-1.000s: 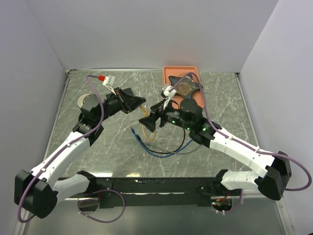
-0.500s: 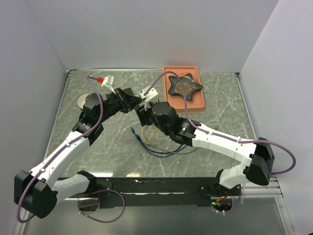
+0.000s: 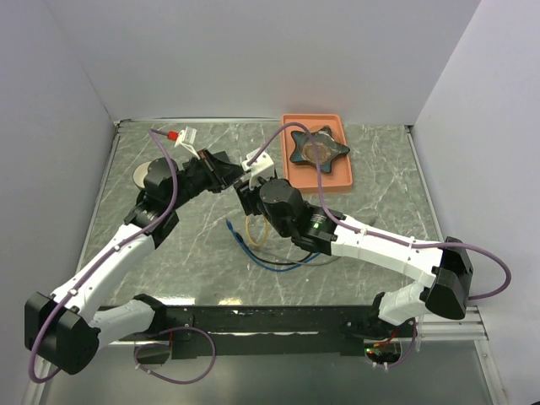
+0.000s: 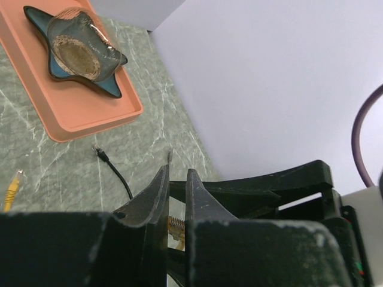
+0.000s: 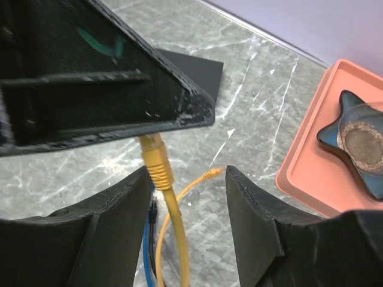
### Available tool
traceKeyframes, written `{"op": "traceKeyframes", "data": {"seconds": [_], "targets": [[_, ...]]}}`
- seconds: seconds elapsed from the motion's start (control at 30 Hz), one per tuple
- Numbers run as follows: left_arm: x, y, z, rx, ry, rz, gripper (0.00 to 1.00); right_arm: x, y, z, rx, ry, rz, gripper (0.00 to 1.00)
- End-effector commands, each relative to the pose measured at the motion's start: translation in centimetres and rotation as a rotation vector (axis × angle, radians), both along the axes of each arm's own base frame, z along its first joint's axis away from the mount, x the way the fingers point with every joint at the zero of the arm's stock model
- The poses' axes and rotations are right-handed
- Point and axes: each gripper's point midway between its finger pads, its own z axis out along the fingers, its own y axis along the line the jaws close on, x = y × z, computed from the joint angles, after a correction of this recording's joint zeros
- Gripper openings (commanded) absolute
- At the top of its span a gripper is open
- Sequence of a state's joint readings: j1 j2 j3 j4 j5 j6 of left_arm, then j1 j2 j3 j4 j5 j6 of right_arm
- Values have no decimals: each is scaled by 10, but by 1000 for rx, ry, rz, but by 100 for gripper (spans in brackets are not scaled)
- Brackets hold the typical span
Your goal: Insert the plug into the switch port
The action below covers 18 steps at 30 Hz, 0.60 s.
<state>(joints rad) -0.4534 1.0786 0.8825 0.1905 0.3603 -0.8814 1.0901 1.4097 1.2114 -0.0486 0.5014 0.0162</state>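
Note:
The yellow plug (image 5: 154,156) stands up between my right gripper's (image 5: 187,170) open fingers, close against the left one and well clear of the right one. Its top goes in between the fingers of my left gripper (image 4: 178,170), which is shut on it. The plug's (image 4: 173,226) ribbed yellow boot shows deep in that narrow gap. From above, the two grippers meet: left (image 3: 229,175), right (image 3: 247,192). A flat black box, the switch (image 5: 196,67), lies on the table just behind the left gripper. Its port row is hidden.
The yellow cable (image 3: 253,229) loops on the table with blue (image 3: 270,263) and black (image 3: 316,253) cables. Its free end (image 5: 210,174) lies beyond my right fingers. An orange tray (image 3: 329,179) holding a dark star-shaped dish (image 3: 316,148) sits far right. Walls enclose the table.
My right arm has turned beside the left gripper, and its jaws have narrowed around the plug. The left arm has stayed still.

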Motion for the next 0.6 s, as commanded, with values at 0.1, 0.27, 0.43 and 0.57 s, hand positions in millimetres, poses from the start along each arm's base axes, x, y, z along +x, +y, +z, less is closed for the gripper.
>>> {"op": "traceKeyframes", "data": {"seconds": [0.1,0.27,0.43,0.57], "targets": [[4,-4,14,-12,-7,-1,1,-4,3,49,140,-82,2,59],[4,-5,15,-14,-10,-10,1,-1,3,52,145,-86,-12,32],[3,-5,18,-27,-18,-9,1,4,8,40,72,-83,-16,20],[1,-5,21,-27,-29,-16,1,3,12,39,77,-76,5,10]]}}
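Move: The plug, pinched by the left fingers with its boot and cable hanging down, is about 3 cm above the right hand and some 1 cm left, level with it fore and aft; from the left hand it is straight below by about 2 cm. From the right hand, the black switch box lies roughly 15 cm ahead and 12 cm left, the orange tray 21 cm ahead and 21 cm right, and the blue cable's end 2 cm back and 6 cm left, all some 28 cm lower. The right hand rises about 1.5 cm and eases about 1 cm left, bringing its half-open fingers up around the yellow boot, while the left hand, keeping its pinch on the plug, sinks about 1.5 cm towards them. As that approach ends the right fingers close, going from a bit over half open to nearly shut, and pinch the boot just under the left fingertips, both hands then staying almost still. ##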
